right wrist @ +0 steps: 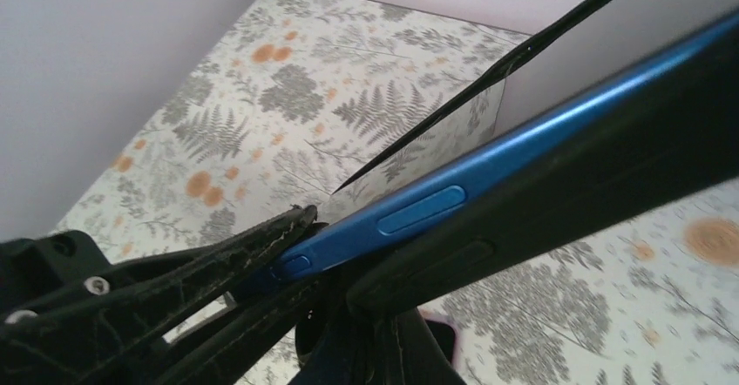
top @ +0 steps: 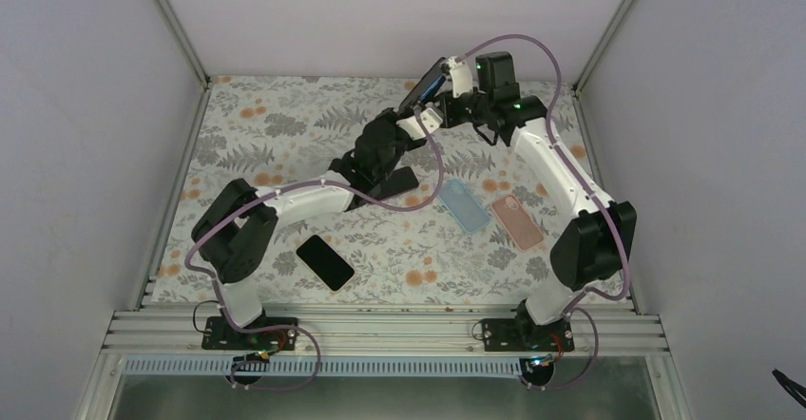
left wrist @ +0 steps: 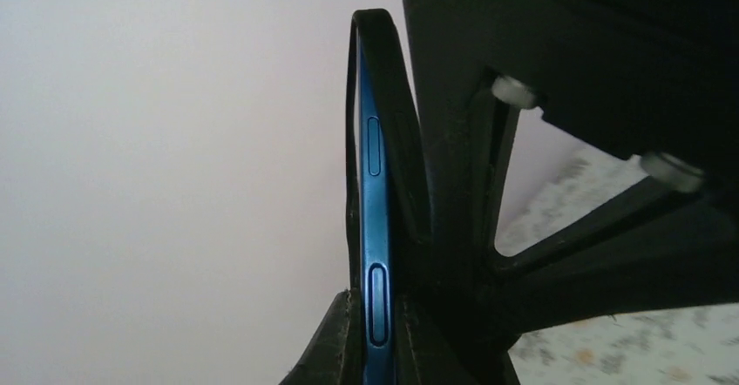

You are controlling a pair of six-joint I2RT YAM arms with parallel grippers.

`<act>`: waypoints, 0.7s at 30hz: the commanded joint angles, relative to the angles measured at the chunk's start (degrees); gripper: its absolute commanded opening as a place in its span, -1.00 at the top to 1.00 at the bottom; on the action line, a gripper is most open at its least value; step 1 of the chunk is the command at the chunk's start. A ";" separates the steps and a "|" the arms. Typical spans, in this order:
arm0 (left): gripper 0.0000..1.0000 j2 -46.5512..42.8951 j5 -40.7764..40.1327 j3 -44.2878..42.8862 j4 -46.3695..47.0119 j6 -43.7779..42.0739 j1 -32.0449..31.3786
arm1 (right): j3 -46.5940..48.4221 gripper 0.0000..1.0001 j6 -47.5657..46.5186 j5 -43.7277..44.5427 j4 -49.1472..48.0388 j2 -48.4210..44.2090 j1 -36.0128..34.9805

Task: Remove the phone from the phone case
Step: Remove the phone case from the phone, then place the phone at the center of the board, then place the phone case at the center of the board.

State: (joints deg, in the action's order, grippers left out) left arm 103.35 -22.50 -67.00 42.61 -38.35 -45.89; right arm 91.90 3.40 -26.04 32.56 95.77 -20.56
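The phone [top: 432, 82], blue-edged with a dark glossy front, is held up over the back of the table in its black phone case [top: 418, 97]. In the left wrist view the phone's blue side [left wrist: 376, 228] with two buttons runs upward, the case [left wrist: 399, 132] against it on the right. My left gripper [left wrist: 376, 354] is shut on the phone's lower end. In the right wrist view the blue edge [right wrist: 488, 172] stands partly out of the case [right wrist: 610, 141]. My right gripper [right wrist: 388, 354] is shut on the phone case from below, and the left fingers [right wrist: 218, 250] pinch the phone's end.
On the floral table [top: 285, 125] lie a black phone [top: 325, 261] at the front left, a black flat item [top: 394, 184] under the left arm, a light blue case [top: 465, 205] and a pink case [top: 517, 221]. White walls close in the back and sides.
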 commanded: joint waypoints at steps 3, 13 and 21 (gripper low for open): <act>0.95 -9.99 7.38 -5.29 -21.61 0.93 1.96 | -4.33 0.93 -5.40 14.03 7.64 -2.45 4.17; 0.95 -28.81 1.19 16.87 -25.66 -14.86 6.93 | -12.80 0.93 -18.34 7.66 17.74 -2.33 10.00; 0.95 -37.69 -3.39 34.37 -21.26 -28.05 21.49 | -14.38 0.93 -24.78 3.93 23.31 1.59 9.92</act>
State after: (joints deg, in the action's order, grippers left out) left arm 68.38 -21.67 -38.61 17.21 -57.78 -31.18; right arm 77.91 -15.90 -19.18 52.77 94.30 -10.48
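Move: Both grippers already hold the half-peeled pair. The middle of the black phone case lies about 6 cm ahead of the left hand, some 3 cm to its right and just above it; from the right hand it is about 5 cm ahead, 3 cm to the left and just above. On the table some 27 cm below the right hand, the light blue case lies 13 cm back and 6 cm right, and the pink-rimmed phone 8 cm back and 10 cm left. Keep both grippers shut, left on the blue phone, right on the black case, and pull them apart. Sweep the right hand down about 14 cm and nearly as far right, easing back late and tipping its fingers down. Give a little rightward with the left first, then swing it some 20 cm left, sinking and drawing back about 6 cm, rolling its left side up roughly 30 degrees. ##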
